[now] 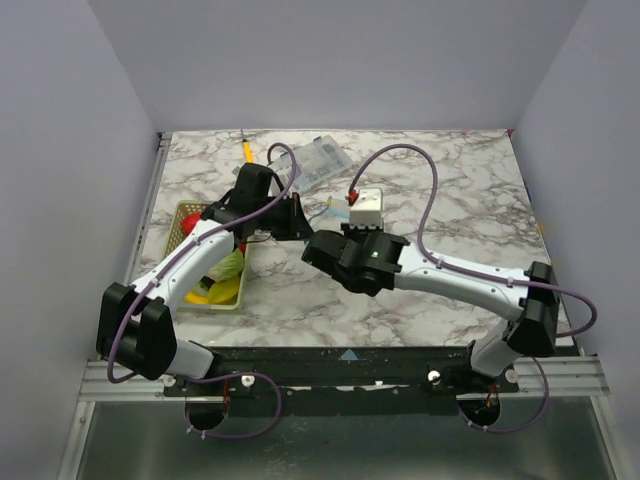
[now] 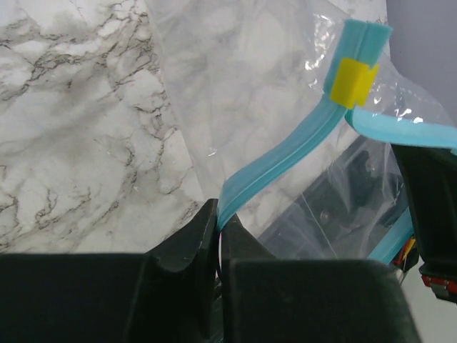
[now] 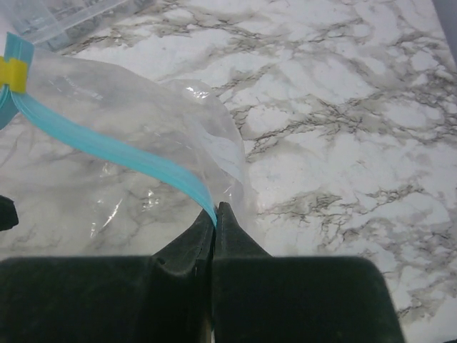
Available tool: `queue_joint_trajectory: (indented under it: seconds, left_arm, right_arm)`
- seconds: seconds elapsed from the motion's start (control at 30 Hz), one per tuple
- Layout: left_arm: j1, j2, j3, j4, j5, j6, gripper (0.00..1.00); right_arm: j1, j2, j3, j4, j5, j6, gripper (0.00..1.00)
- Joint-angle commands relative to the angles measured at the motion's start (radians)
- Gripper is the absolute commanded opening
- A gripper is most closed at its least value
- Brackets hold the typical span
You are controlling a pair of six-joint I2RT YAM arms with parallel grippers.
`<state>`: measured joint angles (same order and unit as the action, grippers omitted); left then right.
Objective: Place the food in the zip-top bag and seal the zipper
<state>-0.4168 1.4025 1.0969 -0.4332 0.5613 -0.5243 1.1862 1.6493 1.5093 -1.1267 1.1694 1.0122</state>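
Observation:
The zip-top bag [image 2: 243,86] is clear and crinkly, held up between my two grippers over the marble table. Its light blue zipper [image 2: 285,153] carries a yellow slider [image 2: 352,81]. My left gripper [image 2: 219,218] is shut on one stretch of the zipper strip. My right gripper [image 3: 216,211] is shut on the zipper [image 3: 114,148] at another spot, with the yellow slider [image 3: 13,73] far along the strip. No food shows inside the bag [image 3: 136,107]. The food [image 1: 228,270], green and yellow pieces, lies in a basket at the left, partly hidden under my left arm.
The yellow-green basket [image 1: 186,212] stands at the table's left edge. A rigid clear compartment box [image 1: 322,160] sits behind the bag, and an orange-handled tool [image 1: 246,151] lies near the back. Grey walls close in the table on three sides.

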Motion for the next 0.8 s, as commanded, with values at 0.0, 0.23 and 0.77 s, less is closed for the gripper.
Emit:
queue_joint_trajectory:
  seconds: [0.0, 0.23, 0.77]
  left_arm:
    - [-0.011, -0.059, -0.039, -0.016, -0.016, 0.010, 0.14]
    - [-0.011, -0.192, -0.099, -0.037, -0.042, 0.040, 0.60]
    - [0.046, -0.513, -0.151, -0.251, -0.805, 0.042, 0.99]
  right_arm:
    - [-0.025, -0.135, -0.150, 0.413, -0.133, -0.272, 0.01]
    - [-0.027, -0.179, -0.184, 0.462, -0.249, -0.301, 0.01]
    - [-0.050, -0.171, -0.214, 0.499, -0.283, -0.348, 0.01]
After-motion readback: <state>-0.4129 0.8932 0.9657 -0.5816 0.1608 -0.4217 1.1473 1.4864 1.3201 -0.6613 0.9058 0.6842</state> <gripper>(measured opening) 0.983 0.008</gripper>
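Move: The left gripper still pinches one lip of the zip-top bag. The food basket's middle lies about 22 cm to its left, roughly level with it and some 13 cm lower; the yellow fruit in it sits about 17 cm left and 7 cm ahead, and the bag's yellow slider is 8 cm ahead and 3 cm right. From the right gripper, which holds the other lip, the slider is about 9 cm ahead and 8 cm left, the basket some 33 cm left and 2 cm ahead. Open the left gripper wide to let go of its bag lip, easing it back about 4 cm, then swing it some 9 cm left towards the food basket while lifting it 5 or 6 cm and tilting the fingers up. Keep the right fingers shut on the other lip, follow about 4 cm to the left and turn that wrist some 15 degrees counter-clockwise, its left side rising. ##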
